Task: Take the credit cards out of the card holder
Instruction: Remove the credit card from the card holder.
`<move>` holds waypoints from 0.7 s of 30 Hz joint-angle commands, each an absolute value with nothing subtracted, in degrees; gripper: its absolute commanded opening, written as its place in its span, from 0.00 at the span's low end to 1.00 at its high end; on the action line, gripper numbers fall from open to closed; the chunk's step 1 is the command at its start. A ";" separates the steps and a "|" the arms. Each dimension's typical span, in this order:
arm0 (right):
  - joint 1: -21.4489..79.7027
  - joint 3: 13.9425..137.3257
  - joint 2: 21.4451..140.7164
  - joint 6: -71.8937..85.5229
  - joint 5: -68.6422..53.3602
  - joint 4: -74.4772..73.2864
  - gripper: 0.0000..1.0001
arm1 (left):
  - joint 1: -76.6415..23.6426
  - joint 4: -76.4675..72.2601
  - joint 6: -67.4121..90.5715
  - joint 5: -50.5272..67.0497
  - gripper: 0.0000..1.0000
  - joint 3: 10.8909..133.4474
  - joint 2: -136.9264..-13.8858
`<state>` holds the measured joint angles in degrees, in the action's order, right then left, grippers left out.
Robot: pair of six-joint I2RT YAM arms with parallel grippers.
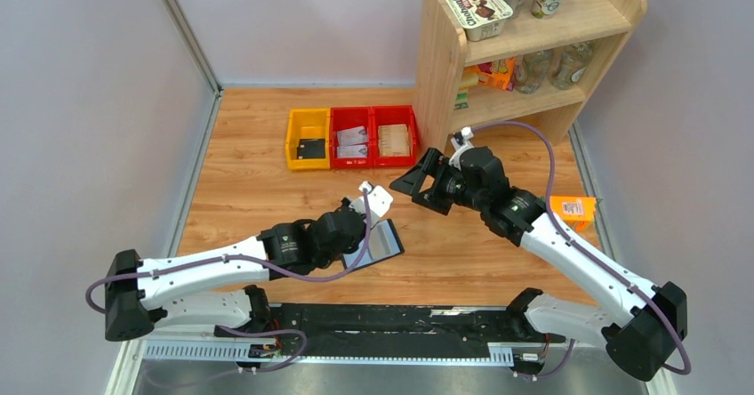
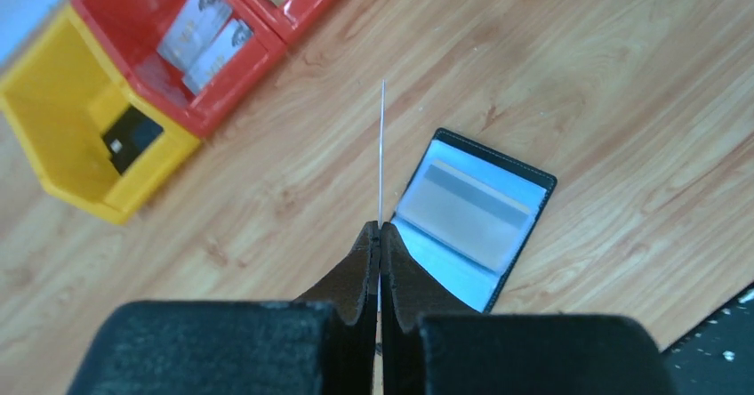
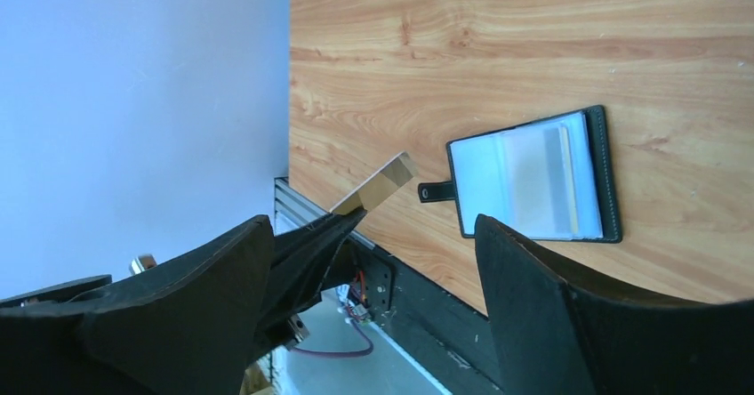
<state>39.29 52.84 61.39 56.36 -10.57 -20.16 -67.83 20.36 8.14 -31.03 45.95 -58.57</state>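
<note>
The card holder (image 1: 384,242) lies open on the wooden table, grey-blue lining up (image 2: 471,217), strap tab toward the left. A greyish card shape shows behind its clear sleeve. My left gripper (image 1: 364,206) is above the holder's left side, shut on a thin credit card (image 1: 378,199). That card appears edge-on (image 2: 382,146) in the left wrist view and pale and shiny (image 3: 378,186) in the right wrist view. My right gripper (image 1: 416,192) hovers just right of the card, jaws wide open (image 3: 373,226) and holding nothing.
A yellow bin (image 1: 308,139) at the back holds a black card (image 2: 131,137). Two red bins (image 1: 373,134) beside it hold whitish and tan cards (image 2: 200,35). A wooden shelf (image 1: 525,48) stands back right, with an orange carton (image 1: 573,210) on the table's right edge.
</note>
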 commanded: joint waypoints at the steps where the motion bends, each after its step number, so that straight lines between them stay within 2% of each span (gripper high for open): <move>1: 39.29 51.77 62.40 63.72 -11.95 -18.37 0.85 | -70.40 13.90 -4.65 -37.71 0.00 50.01 -61.78; 7: 39.29 50.10 64.51 67.49 -15.12 -15.56 0.82 | -71.80 10.37 -8.52 -36.12 0.00 51.32 -64.94; 13: 39.38 48.52 65.12 70.48 -16.43 -12.57 0.72 | -72.77 9.49 -10.19 -35.69 0.00 52.47 -68.02; 18: 39.46 47.64 67.06 72.15 -18.28 -9.58 0.58 | -73.30 9.23 -10.99 -35.68 0.00 53.09 -68.99; 21: 39.38 47.11 68.11 73.21 -18.81 -8.09 0.45 | -73.48 9.05 -11.34 -35.16 0.00 53.00 -69.17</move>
<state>39.29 47.88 67.02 70.37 -17.02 -12.53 -72.95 11.27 -9.41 -35.03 50.28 -69.06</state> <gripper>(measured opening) 0.524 0.006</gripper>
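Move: Out to the right of the left hand, which already holds a card by one end, the open right gripper waits about 10 cm across, 3 cm farther out and 5 cm higher. From the right hand, the card lies some 8 cm to the left, 1 cm back and 6 cm below. The opened card holder is on the table about 18 cm under the left hand and 2 cm to its right; the red card tray stands roughly 27 cm ahead of that hand and 3 cm left. Bringing the card across to the other gripper, the left hand travels about 5 cm to the right, rising slightly and turning its wrist a little, its fingers still shut on the card. The right hand sinks some 3 cm and eases left to meet it, tipping its fingers about 15 degrees farther down and closing part-way around the card's free end. ##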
